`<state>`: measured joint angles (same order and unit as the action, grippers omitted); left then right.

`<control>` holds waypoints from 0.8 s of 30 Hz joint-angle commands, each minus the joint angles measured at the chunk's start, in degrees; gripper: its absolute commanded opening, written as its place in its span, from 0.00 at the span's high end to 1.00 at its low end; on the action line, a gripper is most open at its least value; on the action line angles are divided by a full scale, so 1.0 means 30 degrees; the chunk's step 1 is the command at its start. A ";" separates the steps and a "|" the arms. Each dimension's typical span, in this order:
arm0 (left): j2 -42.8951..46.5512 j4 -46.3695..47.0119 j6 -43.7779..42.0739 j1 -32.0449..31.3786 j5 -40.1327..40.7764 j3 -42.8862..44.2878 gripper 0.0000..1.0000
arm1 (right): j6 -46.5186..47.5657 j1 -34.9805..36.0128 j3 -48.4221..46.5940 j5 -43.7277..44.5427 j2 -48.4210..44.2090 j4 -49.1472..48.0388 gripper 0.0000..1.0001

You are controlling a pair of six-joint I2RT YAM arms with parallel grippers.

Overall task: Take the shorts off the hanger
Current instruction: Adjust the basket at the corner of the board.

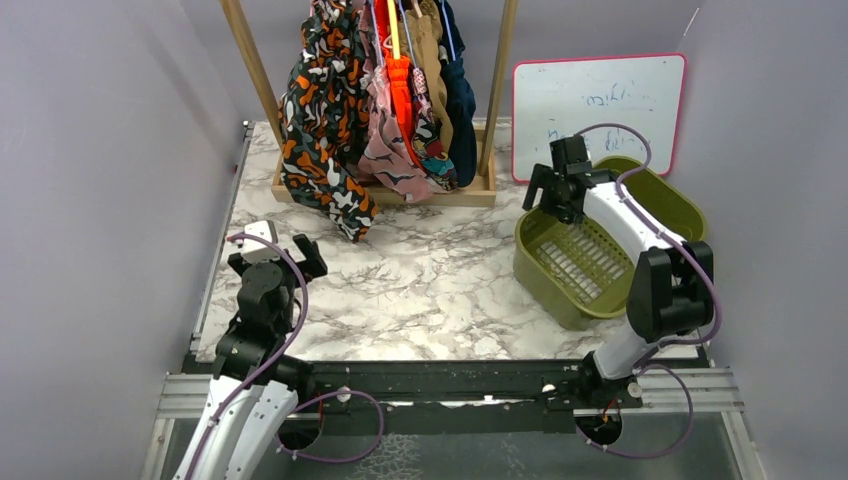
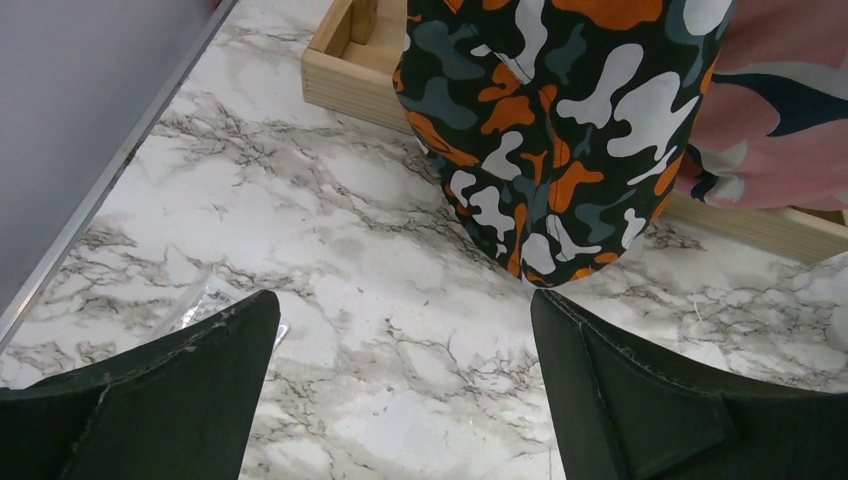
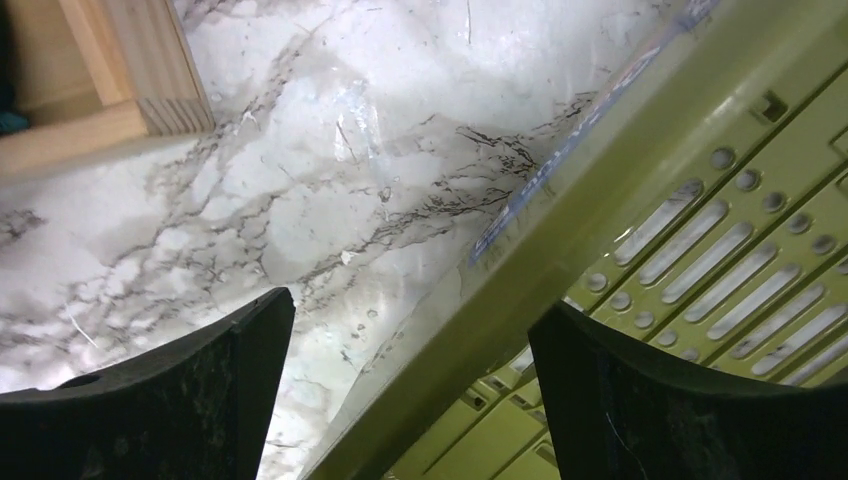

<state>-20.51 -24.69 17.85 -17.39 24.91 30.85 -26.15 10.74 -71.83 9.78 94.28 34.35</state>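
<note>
Several pairs of shorts hang side by side from a wooden rack (image 1: 497, 90) at the back: blotch print (image 1: 320, 130), pink print (image 1: 385, 150), orange (image 1: 400, 80), tan (image 1: 430, 50) and navy (image 1: 460, 100). The hangers are partly in view at the top edge. My left gripper (image 1: 290, 245) stands open well above the marble, near the front left. In its wrist view the left gripper (image 2: 405, 310) is empty, with the blotch shorts' hem (image 2: 560, 120) hanging just beyond it. My right gripper (image 1: 556, 200) is open and empty above the basket's far left rim (image 3: 560, 260), which runs under the right gripper (image 3: 410, 310).
An olive green slotted basket (image 1: 690, 205) sits at the right of the marble table (image 1: 430, 290). A whiteboard (image 1: 600, 110) leans on the back wall behind it. The rack's wooden base frame (image 2: 350, 75) lies on the table; its corner (image 3: 130, 100) is near the right gripper. Grey walls close both sides.
</note>
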 commanded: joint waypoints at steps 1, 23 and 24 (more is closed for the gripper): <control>0.0129 0.1615 0.0164 -0.0118 -0.0014 -0.0391 0.01 | 0.3471 0.0146 0.0781 -0.1549 -0.1329 -0.0357 0.18; -0.1727 0.2587 -0.0225 -0.0151 -0.1818 -0.0572 0.01 | 1.0209 0.1312 0.4506 -0.2091 -0.6692 -0.1026 0.85; -0.1740 0.2598 -0.0223 -0.0152 -0.1852 -0.0559 0.01 | 1.0933 0.1312 0.5083 -0.2030 -0.7091 -0.1823 0.85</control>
<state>-25.63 -19.03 17.72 -17.65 21.17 29.43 -0.84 14.68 -59.46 -0.73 78.72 34.94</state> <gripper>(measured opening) 0.987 0.638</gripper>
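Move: The right hand's fingers straddle the basket's left rim, which lies right at the hand point; the basket's middle is about 8 cm back, 13 cm to the right and 5 cm lower. The whiteboard's middle is roughly 9 cm ahead and 10 cm right, the right front corner of the rack's base about 11 cm left, 1 cm ahead and 9 cm lower. From the left hand the basket lies about 58 cm right, 6 cm ahead and 15 cm below. Backwards towards its base, and slightly left, the right hand goes about 7 cm, almost level until a small rise at the end, turning some 30 degrees counter-clockwise. Its fingers close part-way onto the basket's left rim, one inside and one outside, and drag the basket along. The empty, open left hand drifts a couple of centimetres forward and right. ##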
